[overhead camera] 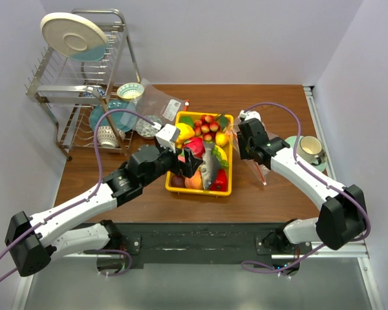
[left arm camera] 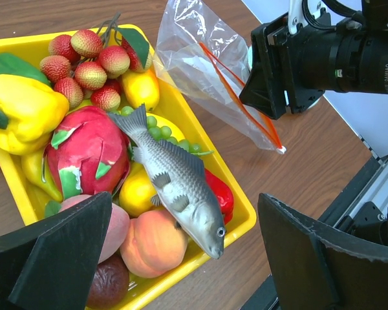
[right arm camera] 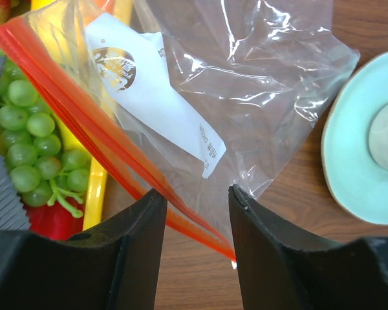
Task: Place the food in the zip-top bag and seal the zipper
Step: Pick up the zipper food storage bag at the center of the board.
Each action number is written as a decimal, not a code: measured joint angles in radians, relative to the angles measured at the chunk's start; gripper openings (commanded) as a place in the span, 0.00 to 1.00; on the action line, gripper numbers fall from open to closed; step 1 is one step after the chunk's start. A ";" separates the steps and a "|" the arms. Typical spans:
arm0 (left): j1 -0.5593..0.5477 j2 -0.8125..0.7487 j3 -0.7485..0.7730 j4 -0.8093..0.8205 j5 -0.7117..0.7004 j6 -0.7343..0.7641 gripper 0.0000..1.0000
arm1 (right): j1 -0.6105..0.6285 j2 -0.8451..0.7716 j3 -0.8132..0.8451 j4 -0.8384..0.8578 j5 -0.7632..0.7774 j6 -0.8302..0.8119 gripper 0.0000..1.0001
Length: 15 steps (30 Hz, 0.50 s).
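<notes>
The food lies heaped in a yellow tray (overhead camera: 200,189): a grey fish (left arm camera: 178,184) on top, a dragon fruit (left arm camera: 84,155), a yellow pepper (left arm camera: 22,113), peaches, green grapes and a red pepper. My left gripper (left arm camera: 184,213) hangs open over the tray's near end, its fingers high above the food without touching it. The zip-top bag (right arm camera: 246,77) stands right of the tray. Its orange-red zipper (right arm camera: 84,123) runs down between the fingers of my right gripper (right arm camera: 197,194). Those jaws stand apart around the bag's lower corner.
A cup on a pale green saucer (overhead camera: 309,150) sits just right of the bag. A wire dish rack (overhead camera: 77,84) with a plate and bowls fills the back left. A second, flatter clear bag (overhead camera: 158,100) lies behind the tray.
</notes>
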 measured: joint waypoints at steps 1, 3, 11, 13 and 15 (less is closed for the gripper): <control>0.000 0.000 0.000 0.000 0.000 0.000 1.00 | 0.000 0.000 0.000 0.003 0.012 0.000 0.44; 0.000 0.000 0.000 0.000 0.000 0.001 1.00 | 0.000 0.011 -0.001 0.016 0.034 -0.001 0.39; 0.000 0.006 0.000 0.000 0.000 0.007 1.00 | 0.000 0.116 -0.049 0.107 0.043 -0.005 0.00; 0.000 0.013 0.005 -0.001 0.000 0.007 1.00 | 0.000 0.132 -0.049 0.119 0.029 -0.005 0.00; 0.000 0.017 0.008 -0.001 -0.001 0.006 1.00 | 0.000 0.127 -0.049 0.128 0.004 -0.006 0.00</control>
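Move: The bag's orange zipper band, at the stretch some 6 cm short of its near end, lies about 4 cm below the right fingertips and 1 cm ahead. The food tray's middle is about 20 cm to the left of the right hand and 1 cm farther out, the grapes in it about 10 cm left and 3 cm ahead. The green plate sits some 20 cm right, 4 cm ahead. From the left hand, that stretch is about 20 cm right, 6 cm ahead, 14 cm down. Down about 4.5 cm and a little forward, the half-open right fingers sink over the bag's zipper band and shut completely during the descent, pinching the band between their tips. The wrist hardly turns, and the hand stops low once shut. ##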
